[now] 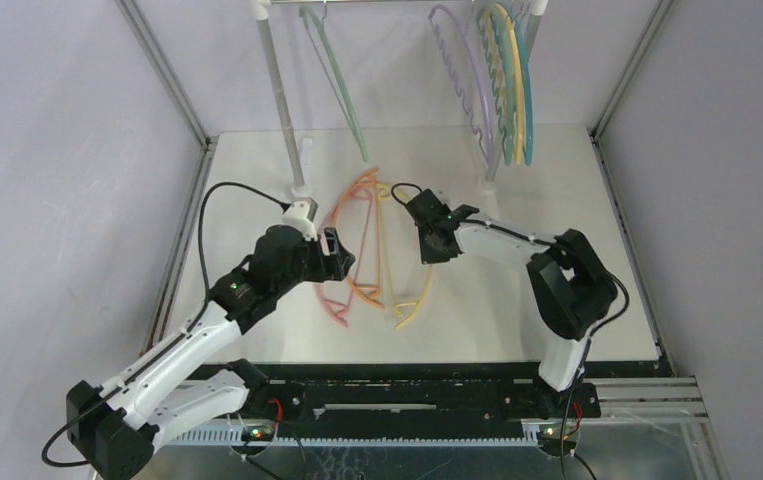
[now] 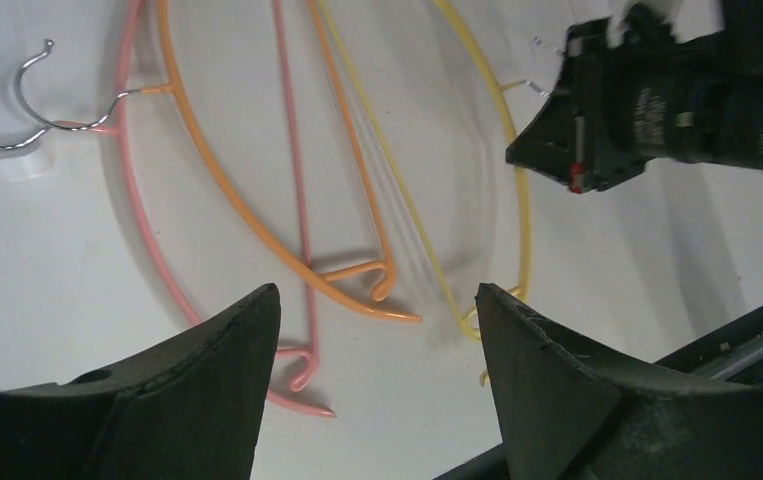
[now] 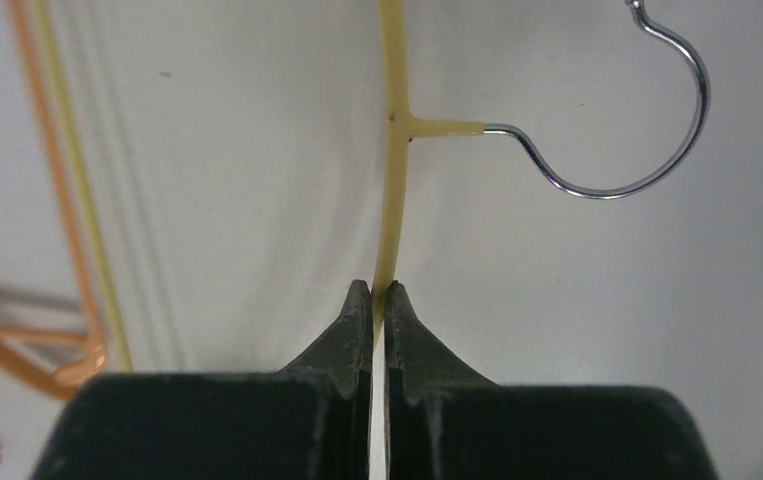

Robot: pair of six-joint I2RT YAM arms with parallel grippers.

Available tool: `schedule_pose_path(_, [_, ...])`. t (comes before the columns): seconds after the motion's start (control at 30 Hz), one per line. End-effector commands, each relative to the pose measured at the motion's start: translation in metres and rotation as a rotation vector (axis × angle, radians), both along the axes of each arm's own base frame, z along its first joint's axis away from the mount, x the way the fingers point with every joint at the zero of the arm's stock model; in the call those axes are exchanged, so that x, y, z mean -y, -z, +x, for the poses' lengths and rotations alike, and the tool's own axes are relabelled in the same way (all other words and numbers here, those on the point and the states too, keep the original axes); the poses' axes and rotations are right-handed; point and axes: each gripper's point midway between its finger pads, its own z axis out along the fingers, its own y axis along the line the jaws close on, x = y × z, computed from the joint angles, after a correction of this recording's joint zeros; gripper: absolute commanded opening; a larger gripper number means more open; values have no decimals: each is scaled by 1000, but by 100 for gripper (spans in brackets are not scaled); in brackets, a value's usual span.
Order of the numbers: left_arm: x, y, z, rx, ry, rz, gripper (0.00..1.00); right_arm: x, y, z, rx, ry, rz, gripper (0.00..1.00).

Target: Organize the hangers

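Three hangers lie on the white table: a pink hanger (image 1: 334, 262), an orange hanger (image 1: 355, 240) and a yellow hanger (image 1: 423, 297). My right gripper (image 1: 425, 247) is shut on the yellow hanger's curved top bar (image 3: 393, 170), just below its metal hook (image 3: 647, 150). My left gripper (image 1: 334, 252) is open and empty above the pink and orange hangers; in its wrist view the orange hanger (image 2: 257, 225), pink hanger (image 2: 152, 250) and yellow hanger (image 2: 517, 190) lie beyond its fingers (image 2: 232, 350). A green hanger (image 1: 342, 85), a lilac one (image 1: 462, 85) and yellow and teal ones (image 1: 513, 80) hang on the rail.
The white-and-metal rail frame stands at the back, with its left post (image 1: 282, 110) and base near my left gripper. Grey walls close in the left and right sides. A black rail (image 1: 427, 395) runs along the near edge.
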Motion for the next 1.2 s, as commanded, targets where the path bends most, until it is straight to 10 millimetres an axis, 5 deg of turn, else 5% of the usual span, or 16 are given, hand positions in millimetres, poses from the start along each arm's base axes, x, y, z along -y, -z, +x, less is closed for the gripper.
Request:
schedule_pose_path(0.0, [14, -6, 6, 25, 6, -37, 76, -15, -71, 3, 155, -44, 91, 0])
schedule_pose_path(0.3, [35, 2, -1, 22, 66, -36, 76, -30, -111, -11, 214, -73, 183, 0])
schedule_pose_path(0.63, [60, 2, -3, 18, 116, -41, 76, -56, -117, -13, 223, -126, 226, 0])
schedule_pose_path(1.17, [62, 34, -3, -57, 64, -52, 81, -70, -121, -11, 209, -194, 246, 0])
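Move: Pinched in the right fingers on its curved bar, just nearer than the hook, the yellow hanger has its middle about 4 cm left and 2 cm ahead of that hand. From the open left hand this middle is some 8 cm ahead, 13 cm right and 16 cm below. The orange hanger lies about 11 cm ahead and 2 cm right of the left hand, the pink one 7 cm ahead and 1 cm left, both on the table some 17 cm down. Lifting the yellow hanger about 9 cm with its fingers kept shut, the right hand then carries it roughly 5 cm left and a little back towards the left gripper, tilting outward and turning slightly counter-clockwise. The left hand travels about 5 cm right to meet it, sinking some 4 cm with fingers still open, up to the hanger's straight bar; whether it touches can't be seen. ##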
